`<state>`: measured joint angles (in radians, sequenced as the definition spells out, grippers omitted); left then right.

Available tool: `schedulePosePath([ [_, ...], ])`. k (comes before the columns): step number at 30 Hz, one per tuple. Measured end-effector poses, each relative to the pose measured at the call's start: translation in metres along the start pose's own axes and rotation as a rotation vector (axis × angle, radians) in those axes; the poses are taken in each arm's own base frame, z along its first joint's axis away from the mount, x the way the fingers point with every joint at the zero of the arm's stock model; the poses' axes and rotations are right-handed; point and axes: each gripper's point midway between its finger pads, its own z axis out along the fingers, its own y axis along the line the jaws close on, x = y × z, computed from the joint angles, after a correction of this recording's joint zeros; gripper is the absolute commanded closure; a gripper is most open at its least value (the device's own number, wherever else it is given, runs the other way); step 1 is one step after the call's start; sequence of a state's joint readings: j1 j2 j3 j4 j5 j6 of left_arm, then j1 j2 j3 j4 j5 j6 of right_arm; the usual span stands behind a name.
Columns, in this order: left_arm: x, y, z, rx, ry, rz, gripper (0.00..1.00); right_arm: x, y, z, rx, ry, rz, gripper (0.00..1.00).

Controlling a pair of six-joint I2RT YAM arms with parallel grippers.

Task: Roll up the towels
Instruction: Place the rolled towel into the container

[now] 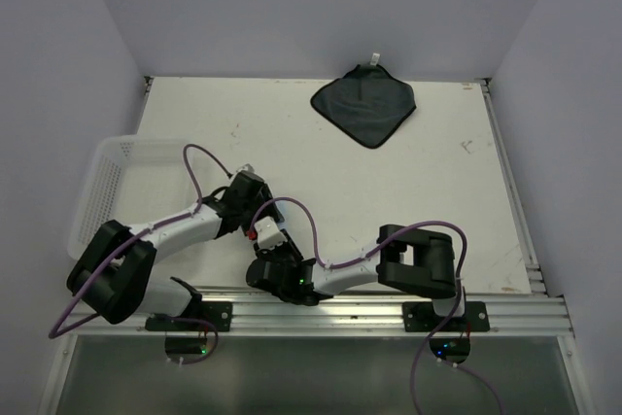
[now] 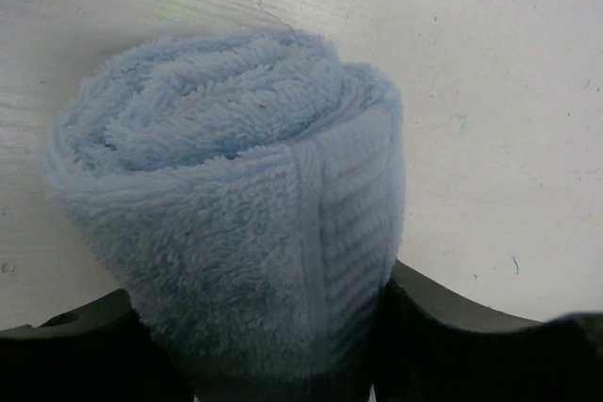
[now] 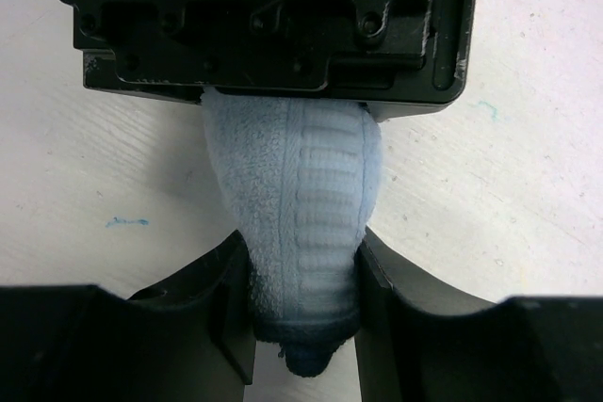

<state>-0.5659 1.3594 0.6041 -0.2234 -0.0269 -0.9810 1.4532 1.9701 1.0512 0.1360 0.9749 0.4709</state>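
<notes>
The light blue towel point(image 2: 226, 195) is wound into a thick roll on the white table point(image 2: 490, 91), and its spiral end faces the left wrist view. My left gripper point(image 2: 254, 355) has both fingers against the sides of the roll, closing on it. From the opposite side my right gripper point(image 3: 303, 317) is shut on the roll's narrower ribbed end point(image 3: 301, 204), facing the left gripper's black body point(image 3: 264, 25). In the top view the two grippers point(image 1: 270, 240) point(image 1: 277, 264) meet near the front edge and hide the roll. The dark grey towel point(image 1: 364, 104) lies flat at the far edge, its white tag pointing away.
A white mesh basket point(image 1: 102, 191) stands at the table's left edge, beside the left arm. An aluminium rail point(image 1: 389, 313) runs along the near edge under both arm bases. Walls close in the table at the back and on both sides.
</notes>
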Motion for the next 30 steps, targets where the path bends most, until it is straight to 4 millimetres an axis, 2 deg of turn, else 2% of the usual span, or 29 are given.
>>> schedulePosePath([
  [1, 0.000, 0.000, 0.001, -0.001, 0.000, 0.000, 0.48, 0.000, 0.000, 0.000, 0.000, 0.000, 0.000, 0.77],
  [4, 0.001, 0.001, 0.002, -0.005, 0.005, 0.005, 0.59, 0.000, 0.000, 0.000, 0.001, -0.001, 0.000, 0.71],
  [10, 0.002, -0.001, 0.006, 0.005, 0.012, 0.010, 0.73, 0.000, 0.000, 0.000, 0.002, -0.001, 0.003, 0.54],
  [11, 0.002, -0.001, 0.006, 0.007, 0.012, 0.010, 0.73, 0.000, 0.000, 0.000, 0.002, -0.001, 0.003, 0.53],
  [16, 0.002, -0.004, 0.007, 0.014, 0.014, 0.025, 0.77, 0.002, -0.001, 0.000, 0.003, 0.002, 0.006, 0.32],
  [23, 0.002, -0.006, 0.008, 0.011, 0.022, 0.040, 0.80, 0.005, -0.016, -0.010, 0.003, 0.011, 0.021, 0.25],
  [30, -0.001, -0.012, 0.011, 0.013, 0.032, 0.064, 0.82, -0.006, -0.043, -0.036, -0.033, -0.007, 0.095, 0.22],
])
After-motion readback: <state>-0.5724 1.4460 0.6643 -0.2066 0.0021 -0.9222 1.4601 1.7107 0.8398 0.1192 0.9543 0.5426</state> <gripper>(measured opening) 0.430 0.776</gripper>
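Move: The rolled towel is already between my half-closing left fingers: its middle is about 1 cm to their right, level with them, and its far end sticks out ahead. The container's middle is some 32 cm to my left hand's left and about 4 cm farther out. My right fingers still pinch the towel's near end; from them the towel's middle lies roughly 5 cm ahead. I close my left fingers the rest of the way and squeeze the rolled towel from both sides, keeping that grip while the hand eases only 1–2 cm right and forward. Once it has hold, my right hand opens, lets go of the near end and draws off some 5 cm to the right, rising about 3 cm. ##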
